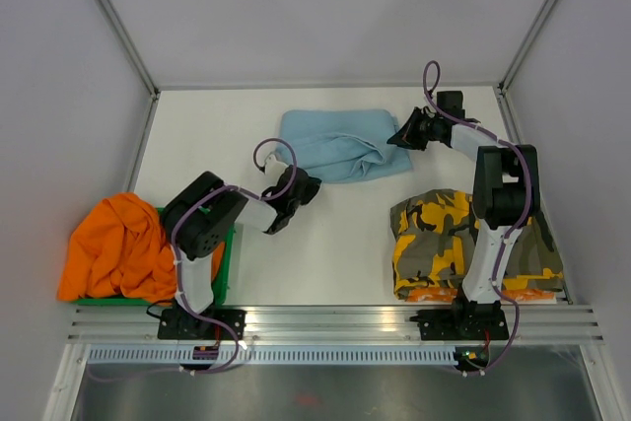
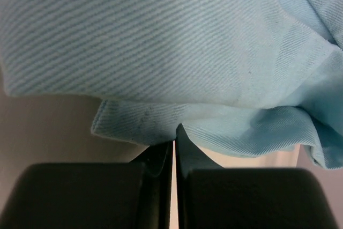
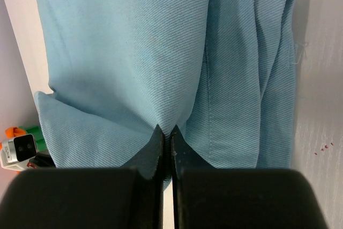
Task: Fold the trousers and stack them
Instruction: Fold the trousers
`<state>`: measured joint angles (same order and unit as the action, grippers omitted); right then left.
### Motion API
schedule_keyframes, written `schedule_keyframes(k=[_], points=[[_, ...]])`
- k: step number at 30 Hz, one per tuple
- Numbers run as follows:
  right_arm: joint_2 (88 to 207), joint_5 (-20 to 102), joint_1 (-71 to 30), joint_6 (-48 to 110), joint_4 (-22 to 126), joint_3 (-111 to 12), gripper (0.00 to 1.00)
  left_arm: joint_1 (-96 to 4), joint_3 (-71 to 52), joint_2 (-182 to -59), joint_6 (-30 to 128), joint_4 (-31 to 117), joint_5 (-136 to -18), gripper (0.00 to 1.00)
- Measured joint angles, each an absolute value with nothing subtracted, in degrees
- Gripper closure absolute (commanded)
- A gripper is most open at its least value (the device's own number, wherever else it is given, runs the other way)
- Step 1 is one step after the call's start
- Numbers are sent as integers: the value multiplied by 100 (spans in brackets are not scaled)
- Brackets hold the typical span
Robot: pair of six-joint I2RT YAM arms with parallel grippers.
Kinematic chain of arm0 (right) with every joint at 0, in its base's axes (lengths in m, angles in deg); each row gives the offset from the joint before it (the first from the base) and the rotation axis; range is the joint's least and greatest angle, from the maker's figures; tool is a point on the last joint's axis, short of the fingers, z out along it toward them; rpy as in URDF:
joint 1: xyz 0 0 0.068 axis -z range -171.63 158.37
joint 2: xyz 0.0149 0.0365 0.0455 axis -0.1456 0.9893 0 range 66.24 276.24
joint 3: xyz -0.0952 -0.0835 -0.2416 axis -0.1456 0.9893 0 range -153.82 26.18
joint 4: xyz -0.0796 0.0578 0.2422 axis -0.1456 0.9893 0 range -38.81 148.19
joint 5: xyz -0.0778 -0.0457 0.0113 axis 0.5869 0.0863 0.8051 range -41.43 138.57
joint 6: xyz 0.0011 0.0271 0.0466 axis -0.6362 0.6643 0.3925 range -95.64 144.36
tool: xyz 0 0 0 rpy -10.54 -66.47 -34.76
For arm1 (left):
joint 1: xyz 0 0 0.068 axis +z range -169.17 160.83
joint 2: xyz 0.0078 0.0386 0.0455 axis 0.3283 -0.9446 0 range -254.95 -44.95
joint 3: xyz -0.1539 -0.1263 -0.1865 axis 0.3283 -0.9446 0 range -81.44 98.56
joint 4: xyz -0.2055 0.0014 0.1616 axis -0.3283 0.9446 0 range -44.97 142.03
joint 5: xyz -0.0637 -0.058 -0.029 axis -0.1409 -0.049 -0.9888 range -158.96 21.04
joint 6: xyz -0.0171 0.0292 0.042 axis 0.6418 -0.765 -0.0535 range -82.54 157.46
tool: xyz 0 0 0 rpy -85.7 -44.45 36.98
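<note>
The light-blue trousers (image 1: 340, 143) lie crumpled and partly folded at the back middle of the table. At their left front corner my left gripper (image 1: 299, 187) is shut, its tips pinching the hem (image 2: 134, 124) of the blue cloth, which fills the left wrist view. At the trousers' right edge my right gripper (image 1: 405, 134) is shut on a raised fold of the same cloth (image 3: 134, 52), which puckers between the tips of the right gripper (image 3: 165, 130). The left gripper (image 2: 175, 137) shows only a thin slit between its fingers.
Folded camouflage trousers (image 1: 444, 244) lie at the front right, partly under the right arm. Orange trousers (image 1: 118, 244) are heaped in a green tray (image 1: 229, 261) at the front left. White walls enclose the table on three sides.
</note>
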<state>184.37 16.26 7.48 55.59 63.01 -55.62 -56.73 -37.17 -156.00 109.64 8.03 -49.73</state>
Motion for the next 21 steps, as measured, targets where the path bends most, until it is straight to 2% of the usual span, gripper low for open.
schedule_keyframes(k=[4, 11, 17, 20, 21], points=[[18437, 1602, 746, 5550, 6299, -5562, 100, -5666, -3746, -15331, 10470, 1002, -4888, 98], [18437, 1136, 799, 5506, 6220, -5698, 100, -5587, -3663, -14002, 8886, 1367, -4263, 98], [18439, 797, 939, 5340, 5945, -6082, 99, -5327, -3368, -13809, 7869, 1365, -3872, 98], [18465, 732, 1026, 5229, 6030, -6358, 94, -5310, -3374, -13812, 7697, 1407, -4029, 98], [18500, 686, 1063, 5196, 6025, -6452, 84, -5336, -3394, -13812, 7697, 1418, -4123, 98]])
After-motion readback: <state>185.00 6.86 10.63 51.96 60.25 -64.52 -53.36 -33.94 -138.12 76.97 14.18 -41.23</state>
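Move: Just at the trousers' near edge, the left hand's shut fingertips sit low, with the middle of the trousers about 11 cm ahead and 9 cm to the right, at much the same height; the green box with orange cloth is some 42 cm left and 20 cm back. The right hand already pinches a raised fold, the trousers' middle lying 13 cm to its left, 1 cm ahead and 6 cm below, with the camouflage pile about 20 cm right and 27 cm back. Coming up off the trousers' near edge with its fingers still shut, the left hand rises about 13 cm, drifting left and slightly forward, tips upward and rolls its left side up by some 30 degrees in all. Soon after, the right hand keeps its pinch and lifts the fold about 7 cm while carrying it forward, its fingers tilting up a little. ##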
